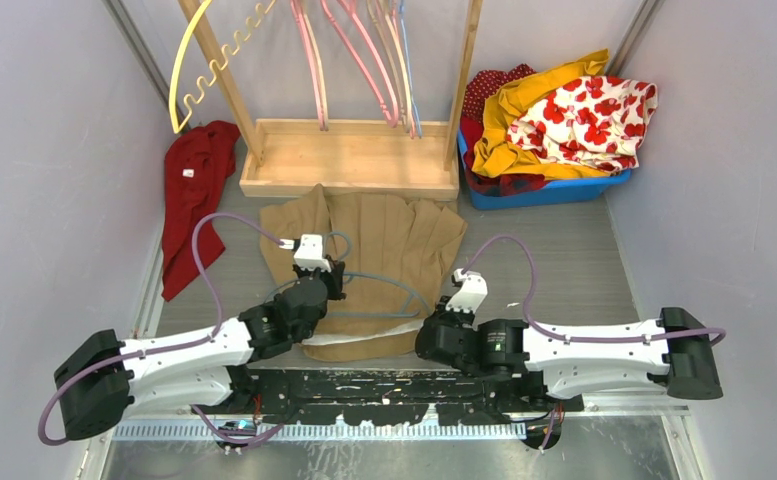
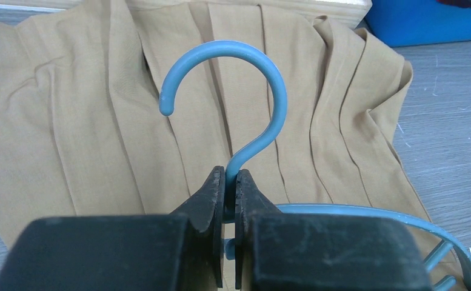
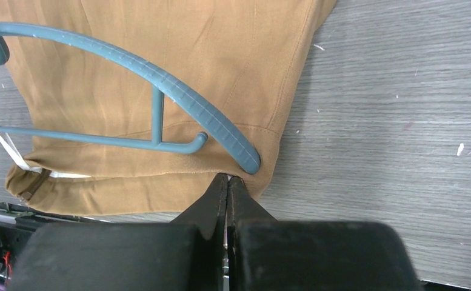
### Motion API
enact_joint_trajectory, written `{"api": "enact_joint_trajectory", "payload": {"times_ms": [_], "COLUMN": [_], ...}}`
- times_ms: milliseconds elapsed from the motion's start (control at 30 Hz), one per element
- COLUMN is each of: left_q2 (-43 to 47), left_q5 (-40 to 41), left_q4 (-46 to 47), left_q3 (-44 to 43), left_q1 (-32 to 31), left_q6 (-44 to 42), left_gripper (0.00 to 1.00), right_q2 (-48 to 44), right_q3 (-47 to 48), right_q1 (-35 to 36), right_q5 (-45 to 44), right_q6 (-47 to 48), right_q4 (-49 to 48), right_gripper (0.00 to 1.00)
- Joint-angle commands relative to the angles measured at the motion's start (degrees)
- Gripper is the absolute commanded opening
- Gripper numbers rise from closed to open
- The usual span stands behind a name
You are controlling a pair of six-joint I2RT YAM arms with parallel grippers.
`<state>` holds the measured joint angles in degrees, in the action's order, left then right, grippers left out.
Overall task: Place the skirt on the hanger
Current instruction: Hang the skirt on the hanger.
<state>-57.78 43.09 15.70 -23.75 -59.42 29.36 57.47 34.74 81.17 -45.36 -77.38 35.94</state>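
Observation:
A tan pleated skirt [image 1: 384, 235] lies flat on the grey table, its waistband toward the arms. A blue-grey hanger [image 1: 396, 292] is held up over its near half. My left gripper [image 1: 328, 278] is shut on the neck of the hanger just below the hook [image 2: 276, 91], with the skirt [image 2: 99, 121] spread out behind it. My right gripper [image 1: 430, 320] is at the skirt's right waistband corner. In the right wrist view its tips [image 3: 228, 179] are closed on the waistband edge of the skirt [image 3: 160, 60], right beside the hanger's arm end [image 3: 248, 160].
A wooden rack base [image 1: 349, 160] stands behind the skirt, with pink hangers [image 1: 364, 50] and a yellow hanger [image 1: 186, 70] on it. A red garment [image 1: 194, 185] lies at the left. A blue bin [image 1: 549, 190] of clothes sits at the back right. Walls close in on both sides.

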Motion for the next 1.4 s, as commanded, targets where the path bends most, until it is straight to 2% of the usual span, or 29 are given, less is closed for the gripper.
{"api": "enact_joint_trajectory", "payload": {"times_ms": [0,433,1000,1367], "left_q2": [2.99,9.54,12.1,18.64], "left_q5": [2.49,1.15,2.0,-4.78], "left_q4": [4.17,4.41,4.91,11.0], "left_q3": [-0.98,1.4,0.96,6.33], "left_q1": [-0.58,-0.79,-0.84,-0.87], "left_q6": [-1.83,-3.25,-3.38,-6.14], "left_gripper": [0.0,0.0,0.0,0.0], "right_q2": [-1.71,-2.48,-8.45,-13.18], "right_q3": [3.31,2.61,-7.71,-8.33], "right_q1": [-1.29,-6.26,-6.24,-8.26], "right_q5": [-3.58,-0.74,5.11,6.99], "right_q6": [1.91,5.84,0.21,0.78], "right_q4": [0.85,-3.71,-9.82,-8.77], "right_gripper": [0.01,0.01,0.01,0.01]}}
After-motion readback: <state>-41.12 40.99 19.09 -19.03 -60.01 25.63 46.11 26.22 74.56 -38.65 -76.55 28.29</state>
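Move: My left hand still grips the hanger by its hook. The skirt corner pinched in my right hand is about 11 cm back, 21 cm right and 5 cm lower, with the middle of the waist opening some 15 cm back, 6 cm right and 9 cm below. From my right hand, the hanger's right end is only about 2 cm ahead, level sideways and 2 cm above; the waist opening's middle is 15 cm left, 5 cm back and 5 cm below. I raise the hanger with my left hand about 5 cm, easing slightly back and left, tipping the fingers up and the hanger's right side higher. My right hand keeps its pinch on the skirt's waist corner: it goes forward 2 cm, then draws back, dips some 3 cm and rises a little again, ending about 1 cm to the right with its left side rolled up roughly 10 degrees. ##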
